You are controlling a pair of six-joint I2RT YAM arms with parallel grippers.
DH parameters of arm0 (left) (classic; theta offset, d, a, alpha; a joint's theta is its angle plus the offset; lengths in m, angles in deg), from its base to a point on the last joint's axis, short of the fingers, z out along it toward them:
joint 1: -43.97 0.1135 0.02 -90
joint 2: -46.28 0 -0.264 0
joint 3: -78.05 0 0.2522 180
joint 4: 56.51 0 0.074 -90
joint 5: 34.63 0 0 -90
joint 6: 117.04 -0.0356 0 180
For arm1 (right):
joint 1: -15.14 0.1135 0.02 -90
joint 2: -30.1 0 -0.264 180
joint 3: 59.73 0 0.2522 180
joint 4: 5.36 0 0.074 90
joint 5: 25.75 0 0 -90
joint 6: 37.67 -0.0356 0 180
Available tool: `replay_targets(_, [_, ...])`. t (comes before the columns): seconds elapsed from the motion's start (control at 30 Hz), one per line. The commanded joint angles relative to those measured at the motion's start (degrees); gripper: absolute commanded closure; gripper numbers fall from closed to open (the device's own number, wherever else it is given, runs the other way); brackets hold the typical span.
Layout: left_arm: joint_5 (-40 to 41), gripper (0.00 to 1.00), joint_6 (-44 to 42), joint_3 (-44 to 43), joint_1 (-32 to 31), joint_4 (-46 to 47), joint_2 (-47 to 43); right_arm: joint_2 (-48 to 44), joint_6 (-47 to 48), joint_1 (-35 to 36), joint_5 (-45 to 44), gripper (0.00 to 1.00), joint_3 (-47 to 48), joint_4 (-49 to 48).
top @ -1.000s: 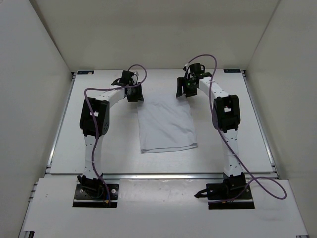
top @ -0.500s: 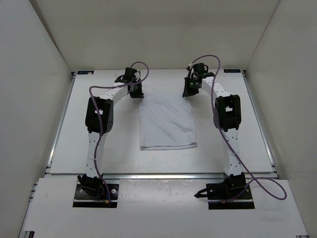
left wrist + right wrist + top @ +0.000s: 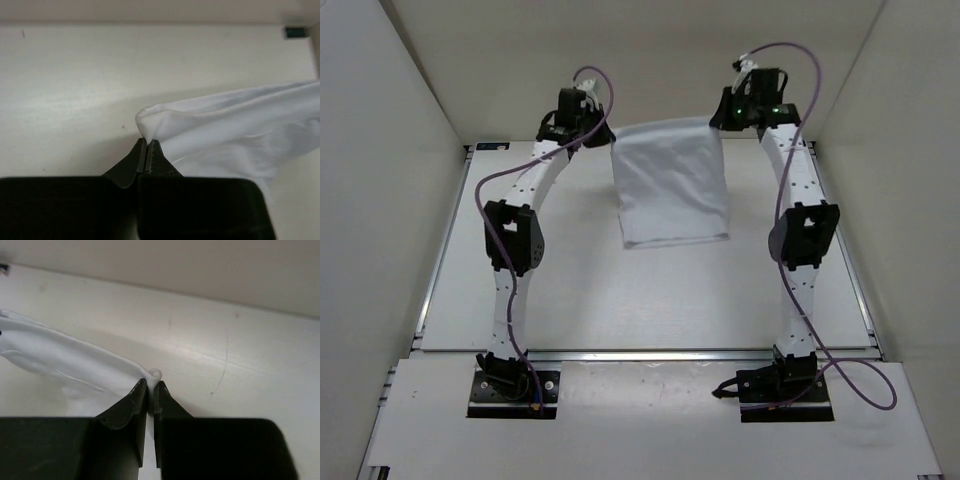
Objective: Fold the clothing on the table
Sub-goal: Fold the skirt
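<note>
The white clothing hangs stretched between both grippers above the far part of the table, its lower edge near the table's middle. My left gripper is shut on the clothing's far left corner; in the left wrist view the fabric bunches out from the pinched fingertips of the gripper. My right gripper is shut on the far right corner; in the right wrist view a small curl of cloth pokes out between the tips of the gripper.
White walls close the table in on the left, right and back. Metal rails run along the table's edges, with black corner marks at the back. Purple cables loop over both arms.
Both grippers closed on the far corners of the clothing and rose, lifting it off the table and carrying it toward the back wall. The garment now hangs instead of lying flat.
</note>
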Motion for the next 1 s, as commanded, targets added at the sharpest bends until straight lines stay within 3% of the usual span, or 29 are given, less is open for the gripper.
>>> replay_targets(0.0, [-0.76,1.00,-1.23,-4.05,2.13,2.58,-16.58,-16.09,2.56,-0.16,-3.83,1.00,4.14,-2.40])
replay_targets(0.13, [4.67,1.00,-6.33,8.86,-1.03,4.77,-29.40,-29.68,7.13,3.53,-10.93,1.00,-11.74,-3.51])
replay_targets(0.23, [8.73,1.00,-8.10,29.90,-4.89,7.31,-37.67,-42.79,7.58,5.82,-14.56,0.99,-45.85,-14.64])
replay_targets(0.27, [8.39,1.00,-7.92,33.98,-5.51,7.94,-38.92,-48.13,4.96,5.56,-12.39,1.00,-51.72,-17.31])
replay_targets(0.33, [7.34,1.00,-5.30,51.60,-6.74,12.40,-46.63,-54.14,0.91,4.51,-7.63,1.00,-70.41,-23.82])
replay_targets(0.43, [7.94,1.00,-3.79,70.51,-9.55,15.14,-56.74,-63.89,-0.95,6.69,-8.58,1.00,-86.34,-23.75])
replay_targets(0.57, [9.09,1.00,-0.81,85.76,-10.53,12.69,-67.38,-69.71,-4.81,9.24,-7.01,1.00,-97.19,-22.35])
replay_targets(0.67, [8.30,1.00,0.43,89.48,-7.55,13.56,-70.13,-68.76,-6.48,9.52,-5.25,1.00,-99.32,-24.97])
replay_targets(0.73, [6.90,1.00,-0.27,87.30,-5.53,13.39,-67.69,-64.99,-6.31,7.51,-3.33,1.00,-97.75,-26.56])
replay_targets(0.97, [4.79,1.00,-2.12,71.74,-4.02,14.27,-43.19,-47.68,-2.98,4.33,-0.24,0.99,-86.33,-28.67])
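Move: Both hands already pinch the far corners of the lifted skirt. The middle of its free near edge lies about 23 cm back and 13 cm to the right of my left hand, some 15 cm lower; from my right hand it is roughly 24 cm back, 6 cm left and 20 cm down. The table's far rim runs about 14 cm straight ahead of my left hand and 13 cm straight ahead of my right, at table height. I fling the skirt with both hands together: up some 20 cm, then sweeping back towards my base about 35 cm and down over its free edge, below where I began. From there I swing both hands forward again some 7 cm towards that edge, fingers shut on the corners throughout. The fingers tip up about 25 degrees on the rise, then down past their starting slant. ##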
